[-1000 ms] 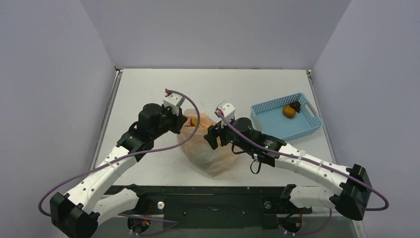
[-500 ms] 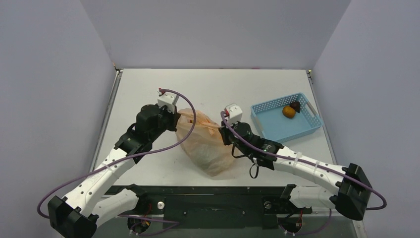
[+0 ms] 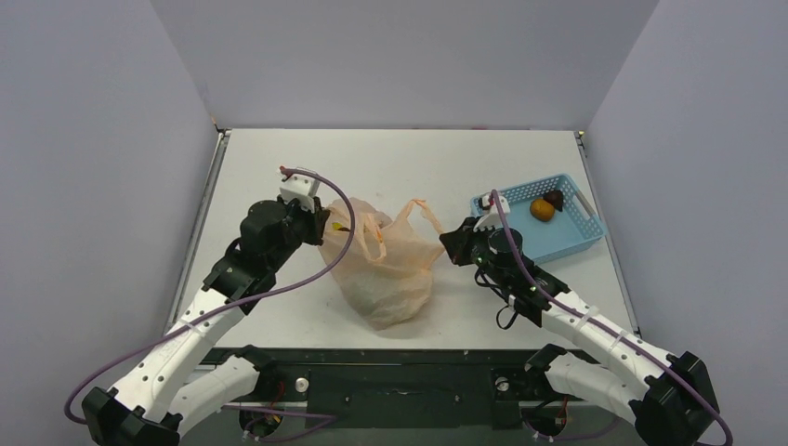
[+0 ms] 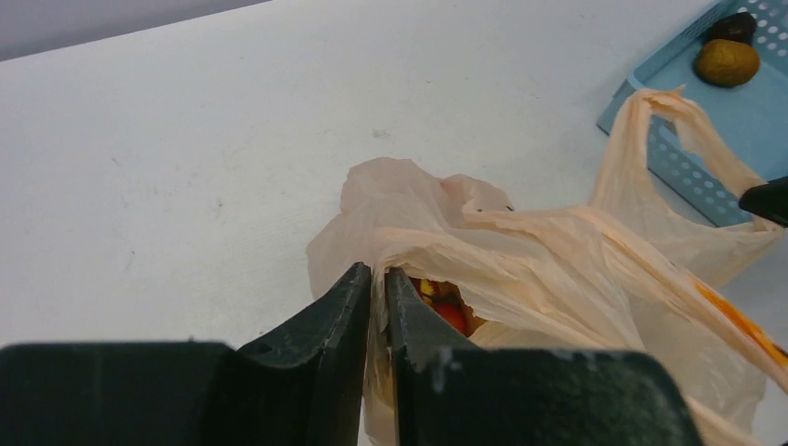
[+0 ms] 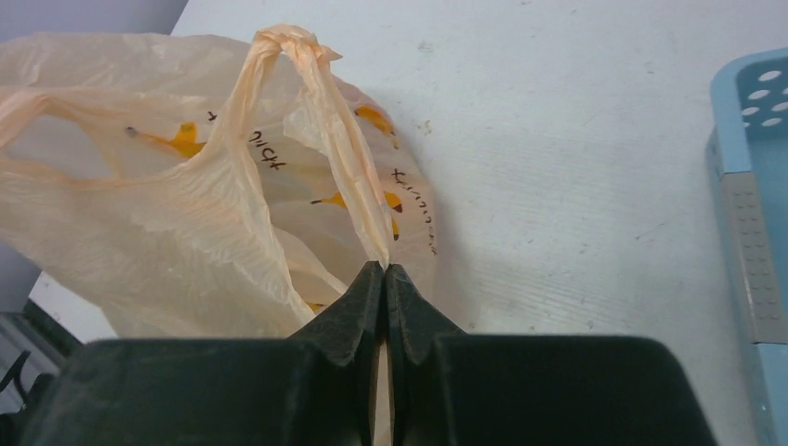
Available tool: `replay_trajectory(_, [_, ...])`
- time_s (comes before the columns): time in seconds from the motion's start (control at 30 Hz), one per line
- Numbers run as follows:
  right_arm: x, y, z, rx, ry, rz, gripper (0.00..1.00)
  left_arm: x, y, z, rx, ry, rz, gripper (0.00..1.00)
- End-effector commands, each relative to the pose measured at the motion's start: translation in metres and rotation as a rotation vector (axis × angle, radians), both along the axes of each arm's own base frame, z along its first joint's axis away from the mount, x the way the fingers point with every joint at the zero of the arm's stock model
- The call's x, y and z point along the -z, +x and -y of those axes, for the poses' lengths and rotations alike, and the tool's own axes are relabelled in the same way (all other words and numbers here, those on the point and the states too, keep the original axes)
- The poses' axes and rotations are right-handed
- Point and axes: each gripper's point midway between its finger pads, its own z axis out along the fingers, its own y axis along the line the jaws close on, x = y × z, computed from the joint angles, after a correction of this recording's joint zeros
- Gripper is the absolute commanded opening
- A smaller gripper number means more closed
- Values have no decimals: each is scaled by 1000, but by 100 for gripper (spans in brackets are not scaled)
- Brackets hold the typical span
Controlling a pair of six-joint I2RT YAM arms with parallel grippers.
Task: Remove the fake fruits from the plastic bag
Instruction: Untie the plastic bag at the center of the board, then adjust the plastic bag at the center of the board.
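Observation:
The plastic bag (image 3: 383, 271) lies mid-table, peach-orange with banana prints, its mouth stretched wide between both arms. My left gripper (image 3: 321, 223) is shut on the bag's left rim; in the left wrist view its jaws (image 4: 378, 275) pinch the film (image 4: 558, 265), and a red fruit (image 4: 453, 316) with a bit of yellow shows inside the opening. My right gripper (image 3: 445, 248) is shut on the bag's right edge at the foot of a loop handle (image 5: 307, 111); its jaws (image 5: 384, 270) clamp the thin film. The other fruits in the bag are hidden.
A light blue perforated basket (image 3: 569, 234) stands at the right, just beyond my right gripper, holding an orange fruit (image 3: 542, 210) and a dark maroon one (image 3: 555, 198). Grey walls enclose the table on three sides.
The right gripper closed on the bag's edge and drew it rightward toward the basket. The left gripper pulled its rim leftward. The bag's mouth has spread open.

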Motion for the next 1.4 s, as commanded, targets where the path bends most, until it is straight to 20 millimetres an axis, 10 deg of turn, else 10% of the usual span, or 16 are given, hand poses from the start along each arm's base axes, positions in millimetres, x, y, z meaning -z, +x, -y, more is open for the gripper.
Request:
replay_trajectory(0.0, [-37, -5, -23, -117, 90, 63, 0, -34, -14, 22, 164, -71, 115, 16])
replay_trajectory(0.27, [-48, -10, -36, -199, 83, 55, 0, -51, -31, 31, 272, -49, 157, 42])
replay_trajectory(0.9, [-48, -14, -41, -228, 92, 52, 0, -71, -73, 98, 526, 74, -33, 53])
replay_trajectory(1.07, [-52, -15, -40, -228, 82, 53, 0, -59, -59, 116, 566, 191, -7, 38])
replay_trajectory(1.17, [-53, -15, -37, -223, 63, 47, 0, -48, -62, 123, 623, 254, 19, 66])
replay_trajectory(1.37, [-55, -15, -33, -208, 36, 39, 0, -42, -71, 115, 574, 330, 131, 82])
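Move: The bag's left handle loop stands about 11 cm to the right of the left hand, 4 cm back and 5 cm lower. The bag's body bulges some 12 cm right, 10 cm back and 15 cm below, and the raised right handle's top is about 21 cm right, 4 cm ahead and 2 cm lower. From the right hand, which already pinches the right handle, the left loop lies roughly 14 cm left, level both ahead and in height. Letting go of the bag's left rim, the left fingers spread wide as the hand goes about 12 cm right and 7 cm back, rising over the bag mouth and then sinking onto the left handle loop, turning some 35 degrees clockwise. The right fingers keep their pinch on the right handle, easing about 3 cm left and up and 2 cm back, mostly early on. ##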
